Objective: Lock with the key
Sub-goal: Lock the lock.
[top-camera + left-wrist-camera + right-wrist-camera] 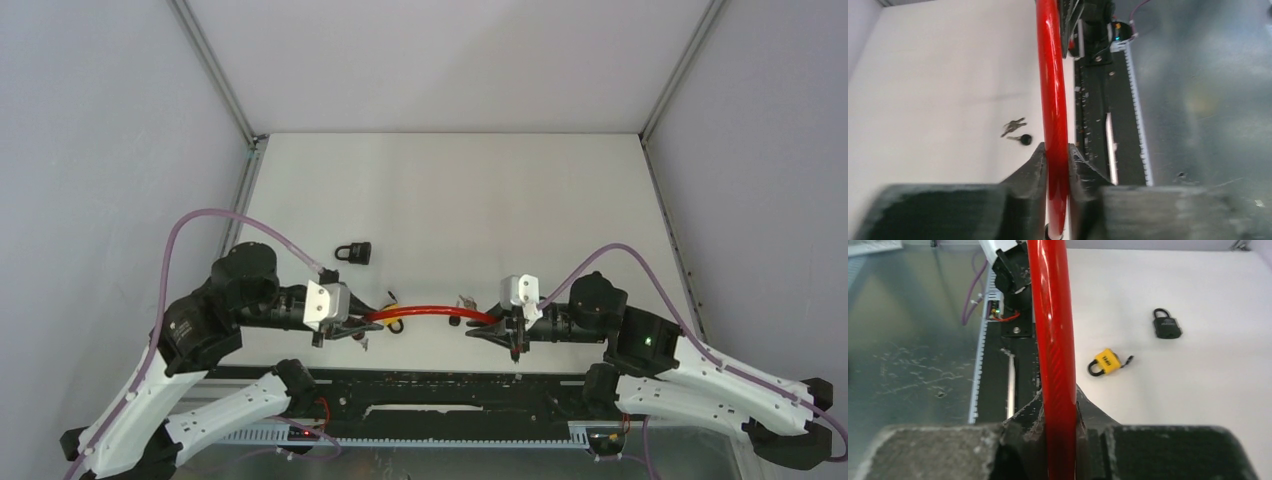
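A red cable (430,312) arches well above the table between my two grippers. My left gripper (360,327) is shut on its left end, and the left wrist view shows the jaws pressed against the cable (1053,100) on both sides of my left gripper (1055,150). My right gripper (497,330) is shut on the right end, jaws tight round the cable (1050,340) at my right gripper (1058,396). A small bunch of keys (1015,127) and a black-headed key (1024,139) lie on the table behind the cable, near my right gripper (464,299).
A yellow padlock (1105,362) lies just behind the cable's left half, with a small dark piece sticking out of its side. A black padlock (353,252) (1166,326) lies farther back on the left. The black rail (430,385) of the arm bases runs along the near edge.
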`<state>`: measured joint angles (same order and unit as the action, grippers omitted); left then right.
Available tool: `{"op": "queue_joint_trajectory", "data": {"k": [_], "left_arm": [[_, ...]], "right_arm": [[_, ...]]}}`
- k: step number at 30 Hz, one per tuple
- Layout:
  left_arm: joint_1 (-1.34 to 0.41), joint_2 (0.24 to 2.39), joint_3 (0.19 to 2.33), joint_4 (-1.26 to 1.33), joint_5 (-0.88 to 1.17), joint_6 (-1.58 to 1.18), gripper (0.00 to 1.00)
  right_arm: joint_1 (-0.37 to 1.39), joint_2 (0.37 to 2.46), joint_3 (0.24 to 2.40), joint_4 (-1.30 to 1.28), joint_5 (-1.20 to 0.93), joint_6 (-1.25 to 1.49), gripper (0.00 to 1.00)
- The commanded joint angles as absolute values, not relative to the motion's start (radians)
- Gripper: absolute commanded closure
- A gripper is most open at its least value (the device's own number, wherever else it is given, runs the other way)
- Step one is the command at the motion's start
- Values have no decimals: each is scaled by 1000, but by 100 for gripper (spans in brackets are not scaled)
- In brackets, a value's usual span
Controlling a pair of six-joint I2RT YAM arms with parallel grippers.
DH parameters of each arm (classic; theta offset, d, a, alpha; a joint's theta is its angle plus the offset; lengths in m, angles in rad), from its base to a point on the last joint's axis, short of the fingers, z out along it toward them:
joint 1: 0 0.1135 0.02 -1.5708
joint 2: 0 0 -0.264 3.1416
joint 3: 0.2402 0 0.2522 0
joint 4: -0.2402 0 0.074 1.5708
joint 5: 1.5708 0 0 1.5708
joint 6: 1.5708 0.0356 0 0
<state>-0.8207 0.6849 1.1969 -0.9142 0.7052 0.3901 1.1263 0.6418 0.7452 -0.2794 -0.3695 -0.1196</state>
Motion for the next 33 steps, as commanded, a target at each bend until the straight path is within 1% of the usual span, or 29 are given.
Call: {"op": "queue_joint_trajectory", "data": {"k": [1, 2, 3, 5, 6, 10, 14, 17, 19, 23, 27, 30, 33], "left_arm": [[-825, 626, 1138, -752, 589, 363, 64], [-824, 604, 1112, -714, 547, 339, 47], [-825, 579, 1083, -655, 499, 317, 25], [-825, 529, 1023, -560, 424, 262, 11], [-824, 505, 989, -509, 389, 233, 9], [-825, 429, 878, -366, 295, 146, 7], [-824, 402, 809, -307, 260, 104, 9], [-824, 390, 767, -284, 261, 80, 11], [-825, 380, 735, -265, 258, 65, 11], [-825, 357, 681, -235, 217, 47, 11], [-825, 335, 657, -232, 149, 46, 11], [-824, 325, 648, -242, 103, 42, 11], [-825, 313, 634, -246, 77, 38, 11]], "right_arm": [[1144, 616, 777, -180, -267, -34, 100], [1150, 607, 781, -166, -246, -15, 100], [1157, 599, 791, -149, -215, 4, 100], [1191, 588, 802, -117, -136, 37, 100], [1212, 584, 804, -101, -90, 40, 100], [1323, 607, 837, -86, 132, 4, 100], [1441, 670, 897, -84, 336, -60, 100], [1519, 709, 919, -21, 517, -111, 100], [1560, 740, 926, 61, 662, -164, 100], [1625, 832, 966, 208, 866, -280, 100], [1666, 958, 1011, 401, 1076, -482, 100], [1682, 1033, 1018, 602, 1172, -645, 100], [1689, 1074, 1039, 706, 1225, -729, 100]]}}
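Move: My left and right hands both grip the red cable, about 20 cm apart. Its near metal end hangs some 4 cm left of my left hand and 12 below, level fore and aft; from my right hand that is roughly 23 cm left and 9 down. On the table about 31 cm below my left hand, the yellow padlock lies some 12 cm ahead and 1 left, the black padlock about 29 ahead and 11 left. The black-headed key is roughly 8 cm ahead, 6 left and 26 below my right hand. I open my left fingers wide to let go of the cable and take that hand forward about 9 cm, sinking a little late on, while it yaws some 35 degrees counter-clockwise and rolls. My right hand keeps its pinch, lifting the cable about 11 cm, then also going forward, and swings roughly 50 degrees clockwise. ##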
